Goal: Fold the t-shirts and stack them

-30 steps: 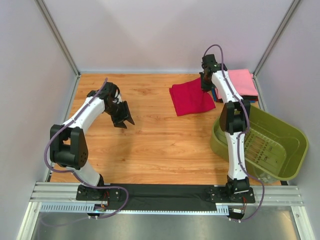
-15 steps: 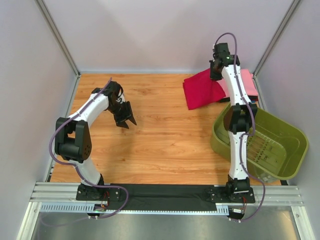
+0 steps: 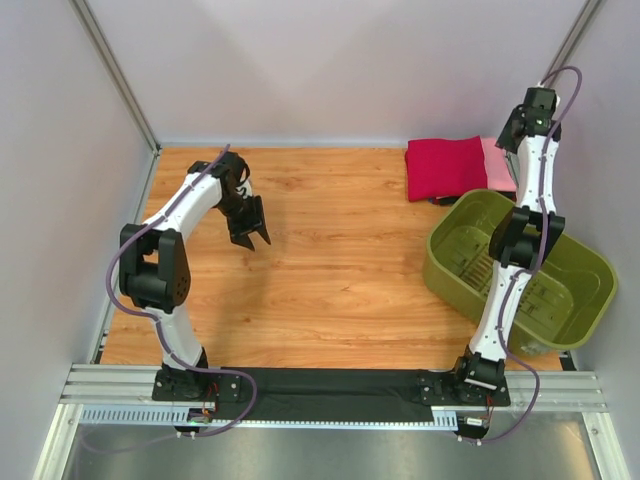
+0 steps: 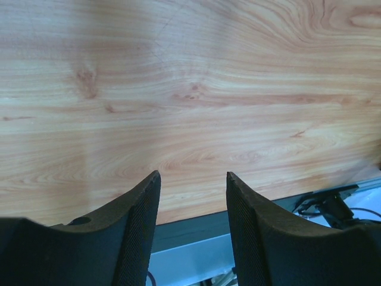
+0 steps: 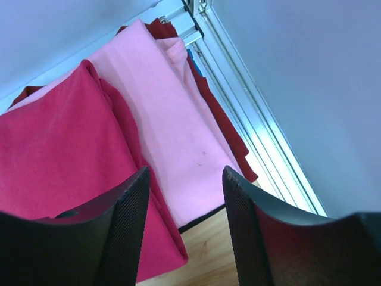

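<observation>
A folded crimson t-shirt lies at the back right of the table, overlapping a folded pink t-shirt. Under the pink one, the right wrist view shows a dark red cloth, a sliver of blue and a black edge. My right gripper hangs open above the stack's right edge, with nothing between its fingers. My left gripper stands open and empty over bare wood at the left.
An olive-green plastic basket sits at the right, in front of the stack, with the right arm reaching up over it. Grey walls and a metal rail close in right behind the stack.
The right gripper carried the crimson t-shirt rightward onto the pink one, opened and let it go, then rose toward the back right corner. The left arm shifted slightly.
</observation>
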`<action>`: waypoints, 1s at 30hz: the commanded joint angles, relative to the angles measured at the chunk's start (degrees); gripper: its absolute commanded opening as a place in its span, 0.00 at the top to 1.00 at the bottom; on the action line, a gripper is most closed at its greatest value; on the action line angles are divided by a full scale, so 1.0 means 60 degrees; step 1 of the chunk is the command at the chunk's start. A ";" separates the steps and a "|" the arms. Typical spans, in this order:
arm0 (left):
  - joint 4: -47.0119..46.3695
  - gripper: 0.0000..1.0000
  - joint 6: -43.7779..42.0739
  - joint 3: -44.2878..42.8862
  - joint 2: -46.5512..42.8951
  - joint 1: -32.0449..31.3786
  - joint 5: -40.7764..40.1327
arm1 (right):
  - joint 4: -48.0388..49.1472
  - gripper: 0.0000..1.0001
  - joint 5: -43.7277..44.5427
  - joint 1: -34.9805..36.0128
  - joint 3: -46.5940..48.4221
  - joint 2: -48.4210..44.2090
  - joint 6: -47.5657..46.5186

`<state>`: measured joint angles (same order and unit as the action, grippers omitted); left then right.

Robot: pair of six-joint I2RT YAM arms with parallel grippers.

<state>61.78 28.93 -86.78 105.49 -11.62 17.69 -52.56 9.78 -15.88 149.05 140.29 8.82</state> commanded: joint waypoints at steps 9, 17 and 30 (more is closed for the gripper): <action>-0.0877 0.44 -0.0002 0.0240 -0.0399 -0.0056 0.0625 | 0.0352 0.44 -0.0854 0.0332 -0.1296 -0.0894 0.0785; -0.1521 0.44 -0.0338 0.0767 -0.1351 -0.0232 0.0654 | -0.0601 0.46 -0.0618 0.1035 -0.4493 -0.3970 0.2234; -0.1728 0.44 -0.0148 0.1735 -0.3050 -0.0862 0.1021 | -0.2692 0.45 -0.0855 0.2425 -0.5403 -0.5759 0.2806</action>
<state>52.36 28.14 -76.03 90.56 -16.82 23.16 -60.31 3.90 -4.82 116.07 106.15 21.82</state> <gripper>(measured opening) 0.563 0.552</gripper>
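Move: The red shirt lies on the left part of the stack, its middle about 20 cm left of the right hand, level with it front to back and some 12 cm lower. The pink-topped stack underneath is centred roughly 14 cm left of that hand and 14 cm below. The green bin's middle is about 33 cm back and 8 cm left. From the left hand, the red shirt lies some 25 cm ahead and 46 cm to the right. The right arm, open and empty, leaves the right side of the stack: it first dips about 3 cm while going left, then draws back and climbs as it keeps going left, some 15 cm left and 12 cm back in all, ending high in front of the red shirt near the bin's far end, with the fingers swung about 15 degrees towards straight down. Late on, the idle left hand lifts about 4 cm and drifts right and back over bare wood, its fingers tipping a little forward and still open. ##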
